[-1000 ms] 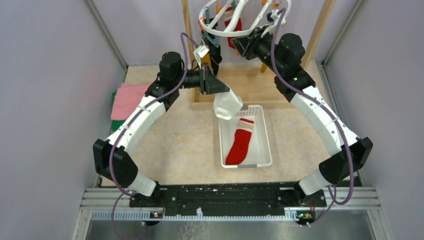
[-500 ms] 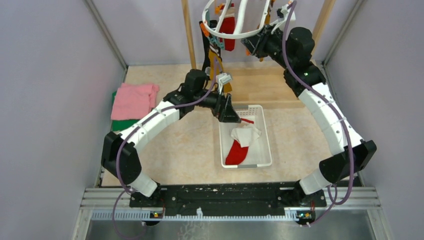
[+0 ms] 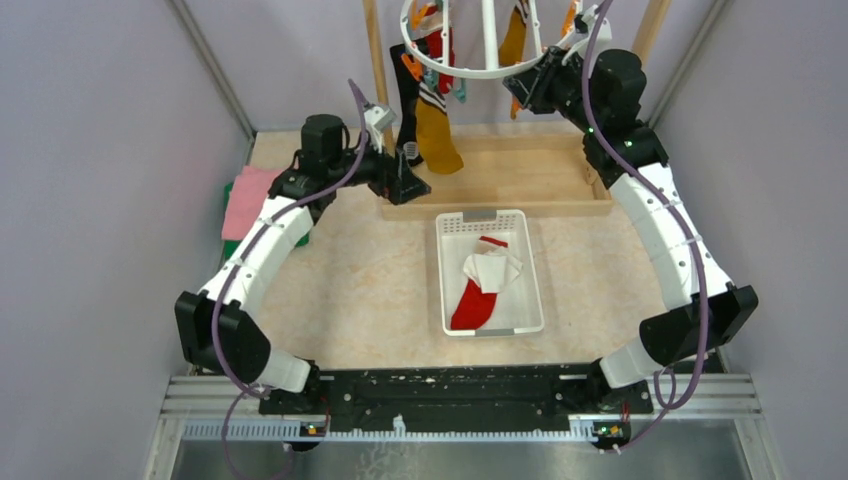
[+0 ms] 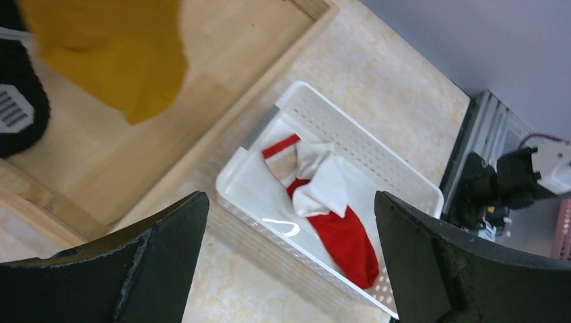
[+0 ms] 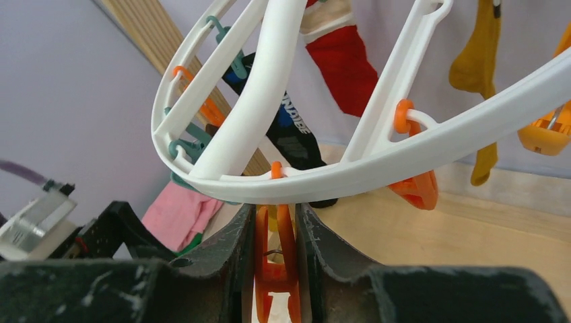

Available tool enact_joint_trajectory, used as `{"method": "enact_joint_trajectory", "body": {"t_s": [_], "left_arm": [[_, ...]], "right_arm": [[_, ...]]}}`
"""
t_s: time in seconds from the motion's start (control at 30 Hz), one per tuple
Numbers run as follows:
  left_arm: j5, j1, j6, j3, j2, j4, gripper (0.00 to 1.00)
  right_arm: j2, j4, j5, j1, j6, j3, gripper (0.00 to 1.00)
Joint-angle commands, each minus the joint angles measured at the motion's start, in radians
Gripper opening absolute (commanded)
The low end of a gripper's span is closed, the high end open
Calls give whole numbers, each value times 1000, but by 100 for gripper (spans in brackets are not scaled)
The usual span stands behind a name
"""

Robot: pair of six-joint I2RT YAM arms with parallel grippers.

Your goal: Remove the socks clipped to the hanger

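Note:
The white hanger (image 3: 470, 68) hangs at the top of the view with a mustard sock (image 3: 437, 135), a black sock (image 3: 409, 100), a red sock (image 3: 440, 45) and a second mustard sock (image 3: 515, 35) clipped to it. My right gripper (image 3: 530, 85) is shut on an orange clip (image 5: 275, 266) just under the hanger ring (image 5: 377, 161). My left gripper (image 3: 408, 182) is open and empty, just left of the hanging mustard sock (image 4: 114, 47). A red sock (image 4: 343, 239) and a white sock (image 4: 323, 182) lie in the white basket (image 3: 532, 290).
The wooden frame's base (image 3: 530, 180) and posts (image 3: 375, 60) stand behind the basket. Folded pink and green cloths (image 3: 245, 205) lie at the left, partly under my left arm. Grey walls close in both sides.
My left gripper let the white sock go into the basket, then drew back up and left to the hanging socks. The hanger and my right gripper shifted up and to the right.

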Motion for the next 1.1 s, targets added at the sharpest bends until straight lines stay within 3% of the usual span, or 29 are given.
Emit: {"method": "enact_joint_trajectory", "body": {"t_s": [0.0, 0.17, 0.43, 0.67, 0.97, 1.07], "left_arm": [[32, 47, -83, 77, 58, 172, 99], [-16, 49, -95, 83, 115, 322, 99], [63, 49, -137, 101, 244, 506, 99], [52, 50, -68, 192, 349, 532, 99], [230, 50, -140, 196, 381, 620, 99], [293, 50, -167, 167, 368, 657, 99]], "right_arm": [[-20, 22, 75, -38, 32, 77, 0], [-14, 17, 73, -60, 52, 105, 0], [-4, -10, 68, -85, 55, 154, 6], [7, -44, 37, -114, 67, 190, 10], [18, -38, 14, -115, 84, 193, 13], [18, -25, -11, -115, 97, 164, 22]]}}
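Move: The ochre sock with the striped cuff hangs about 13 cm ahead of the open left hand, 2 cm to its right and some 5 cm higher. The black sock hangs roughly 17 cm ahead, 3 cm left and 3 cm up; the white basket sits about 6 cm back, 14 cm right and 27 cm below. From the right hand, which still holds an orange clip on the hanger's rim, the ochre sock is around 14 cm left, 2 cm ahead and 10 cm lower. With its fingers staying wide open, the left hand reaches forward about 12 cm towards the foot of the ochre sock, easing some 4 cm to the right along the way, then backs off a centimetre at the end while its fingers tilt up a little. Meanwhile the right hand keeps its pinch on the orange clip and draws the hanger's rim to the right and up, each by about 5 cm, to swing the sock round towards the left hand's fingers. ##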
